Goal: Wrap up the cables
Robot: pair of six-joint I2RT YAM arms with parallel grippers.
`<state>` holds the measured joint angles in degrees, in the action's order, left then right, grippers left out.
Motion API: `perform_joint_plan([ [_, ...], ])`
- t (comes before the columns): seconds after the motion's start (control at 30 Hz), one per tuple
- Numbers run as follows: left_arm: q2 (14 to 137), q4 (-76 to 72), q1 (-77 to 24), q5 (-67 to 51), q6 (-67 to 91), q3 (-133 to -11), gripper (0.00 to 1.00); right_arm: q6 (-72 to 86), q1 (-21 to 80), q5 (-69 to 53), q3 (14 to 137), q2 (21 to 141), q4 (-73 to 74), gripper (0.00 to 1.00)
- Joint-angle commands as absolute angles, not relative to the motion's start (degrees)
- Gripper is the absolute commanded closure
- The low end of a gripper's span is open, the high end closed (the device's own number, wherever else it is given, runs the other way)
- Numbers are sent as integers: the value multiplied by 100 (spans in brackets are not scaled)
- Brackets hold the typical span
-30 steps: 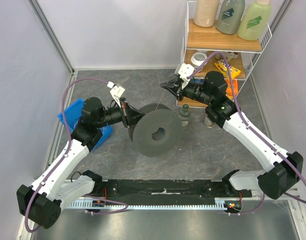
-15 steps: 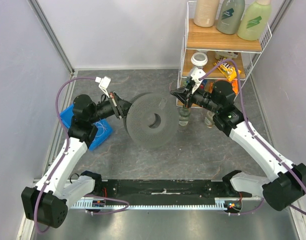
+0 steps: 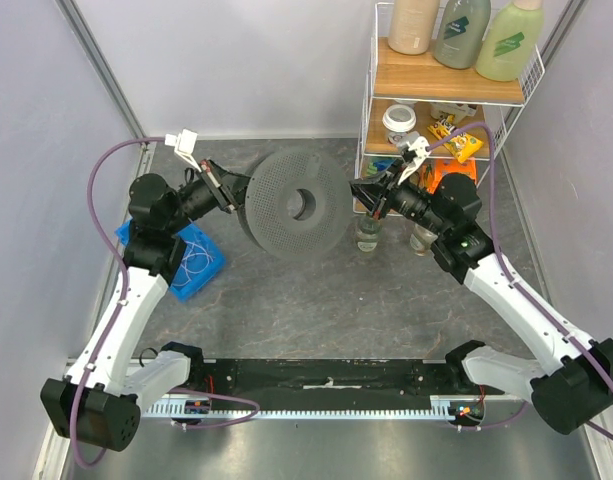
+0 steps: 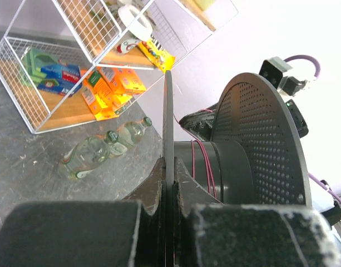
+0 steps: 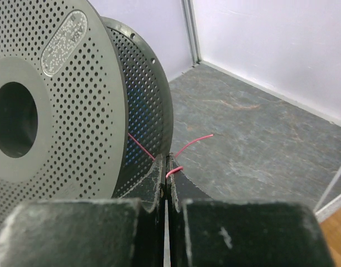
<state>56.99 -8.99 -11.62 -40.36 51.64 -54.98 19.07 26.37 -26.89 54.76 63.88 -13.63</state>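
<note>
A dark grey perforated spool (image 3: 296, 205) is held up on edge over the middle of the table. My left gripper (image 3: 236, 190) is shut on the rim of one flange (image 4: 168, 111), to the spool's left. A few turns of thin pink cable (image 4: 202, 167) lie on the hub. My right gripper (image 3: 364, 192) is just right of the spool, shut on a thin pink cable (image 5: 195, 140). The cable runs from its pinched tips (image 5: 167, 161) to between the flanges (image 5: 59, 111), its short end free. More pale cable loops (image 3: 193, 262) lie in the blue bin.
A blue bin (image 3: 146, 232) sits at the left under my left arm. A white wire shelf (image 3: 441, 95) with bottles and snack boxes stands at the back right. Two clear bottles (image 3: 367, 232) stand at its foot, close under my right gripper.
My left gripper has carried the spool away from the front and to the left, turning it. My right gripper has drifted right and nearer, towards the shelf, keeping its pinch on the cable.
</note>
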Motion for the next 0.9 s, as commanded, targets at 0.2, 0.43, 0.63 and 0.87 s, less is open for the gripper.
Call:
perform_joint_plan([
  [0.2, 5660, -2143, -1046, -4103, 4791, -6495, 98, 3629, 2391, -2487, 5028, 6416, -1546, 100],
  [0.43, 5713, -1750, -1046, -4631, 3447, -6969, 98, 3351, 2391, -2523, 5132, 6337, -1539, 96],
  [0.63, 5801, -1099, -1037, -4904, 2892, -7426, 98, 2322, 2364, -2461, 5028, 5837, -872, 67],
  [0.87, 6082, -834, -1037, -4658, 3505, -7962, 98, 1416, 2355, -2636, 4404, 5046, -369, 41],
])
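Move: The left fingers still pinch the spool's rim; the spool's middle lies about 8 cm to this hand's right, level in depth and some 3 cm higher, with the blue tray about 22 cm to the hand's left, level in depth, 35 cm below. The right fingers still pinch the red cable's end; from them the spool's middle is roughly 12 cm left, 1 cm back and 3 cm up, and the nearer bottle about 5 cm ahead, 5 cm right and 28 cm below. The left hand keeps its shut pinch on the spool's rim and lifts it about 12 cm, easing back slightly towards the base at the end, while the wrist tips its fingers upward by some 30 degrees. The right hand first tips fingertips-down and sinks a couple of centimetres with the cable end, pauses there, then opens about halfway to let the cable go as it draws off to the right and back, away from the spool. ##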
